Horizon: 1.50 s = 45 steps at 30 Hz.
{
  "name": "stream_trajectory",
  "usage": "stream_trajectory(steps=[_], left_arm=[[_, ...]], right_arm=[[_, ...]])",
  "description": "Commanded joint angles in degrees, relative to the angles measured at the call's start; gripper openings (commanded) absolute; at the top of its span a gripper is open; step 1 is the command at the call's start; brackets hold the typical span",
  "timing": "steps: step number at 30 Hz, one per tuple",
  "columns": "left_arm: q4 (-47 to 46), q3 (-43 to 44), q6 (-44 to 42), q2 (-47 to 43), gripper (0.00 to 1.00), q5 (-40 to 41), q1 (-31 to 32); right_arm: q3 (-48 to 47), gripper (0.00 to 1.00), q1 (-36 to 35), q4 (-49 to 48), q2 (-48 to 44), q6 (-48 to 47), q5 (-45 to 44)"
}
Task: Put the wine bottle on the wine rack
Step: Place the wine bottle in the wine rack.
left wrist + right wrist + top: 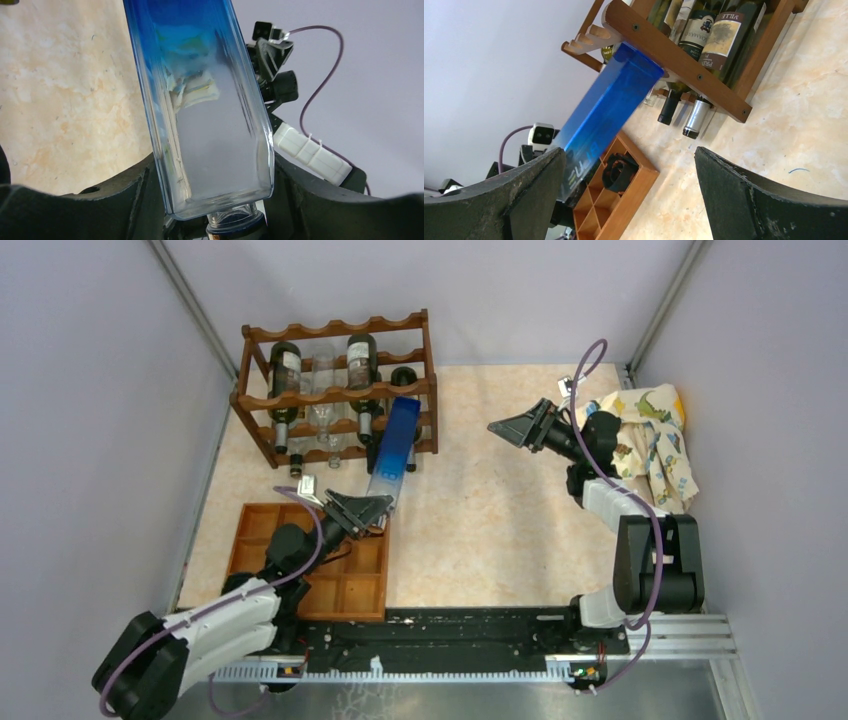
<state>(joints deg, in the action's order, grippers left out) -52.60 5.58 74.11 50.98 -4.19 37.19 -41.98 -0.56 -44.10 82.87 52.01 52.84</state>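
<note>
The wine bottle [395, 445] is a tall square one, blue fading to clear. My left gripper [365, 510] is shut on its shoulder end, just above the cap, and holds it tilted up off the table. In the left wrist view the bottle [205, 110] fills the space between my fingers [125, 200]. Its base end reaches the front right of the wine rack [340, 390], a dark wooden frame with several bottles lying in it. In the right wrist view the bottle [609, 110] meets the rack's rail [684, 55]. My right gripper [510, 430] hovers open to the right, holding nothing.
A flat wooden compartment tray [255, 530] lies under my left arm at the near left. A patterned cloth [655, 440] is bunched by the right wall, behind my right arm. Grey walls close in the beige table top on three sides.
</note>
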Motion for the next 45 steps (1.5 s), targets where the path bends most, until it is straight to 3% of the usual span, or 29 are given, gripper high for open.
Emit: stream_trajectory(steps=[1,5,18,25,36,45], left_arm=[[-10.86,4.7,-1.21,-7.9,0.0,2.56,-1.36],[-9.99,4.81,-0.84,-8.42,0.0,3.39,-2.44],[-30.92,11.84,1.81,14.92,0.0,-3.04,-3.31],[-31.68,15.57,-5.1,19.54,0.0,-0.19,-3.31],[-46.57,19.88,-7.86,36.3,0.0,6.33,-3.33],[-42.88,26.9,-9.91,42.39,0.0,8.02,-3.43]], right_arm=[[-0.39,0.98,0.38,-2.6,-1.25,-1.3,0.4],[-0.64,0.98,0.38,-2.77,-0.78,-1.16,0.25],[-0.83,0.98,0.36,-2.43,-0.99,-1.74,0.59],[-1.03,0.98,1.91,-2.66,-0.47,-1.82,0.38],[-1.96,0.98,2.22,-3.7,0.31,-1.91,0.68],[-2.14,0.98,2.42,-4.16,0.5,-2.07,0.91]])
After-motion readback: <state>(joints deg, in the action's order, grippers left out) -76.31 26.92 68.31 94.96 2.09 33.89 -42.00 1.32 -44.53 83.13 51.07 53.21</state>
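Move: The slot for the held blue bottle, the empty right-end bay of the wine rack's upper row, has its middle about 26 cm ahead of the left hand, 5 cm to its right and near its height. A wine bottle fills the next bay, some 10 cm to the left of the slot; another, silver-capped, lies roughly 12 cm straight below it. The rack's right end frame stands about 5 cm to the right of the slot. From the right hand the slot is about 9 cm ahead, 19 cm left and slightly lower. The blue bottle, still gripped by its neck in the left fingers, lifts about 1 cm, then goes base first under the rack's top front rail into the right-end bay. The left hand carries it some 13 cm forward, drifting first slightly left and then right, and sinks a few centimetres late on while turning about 10 degrees counter-clockwise to line it up with the bay. ##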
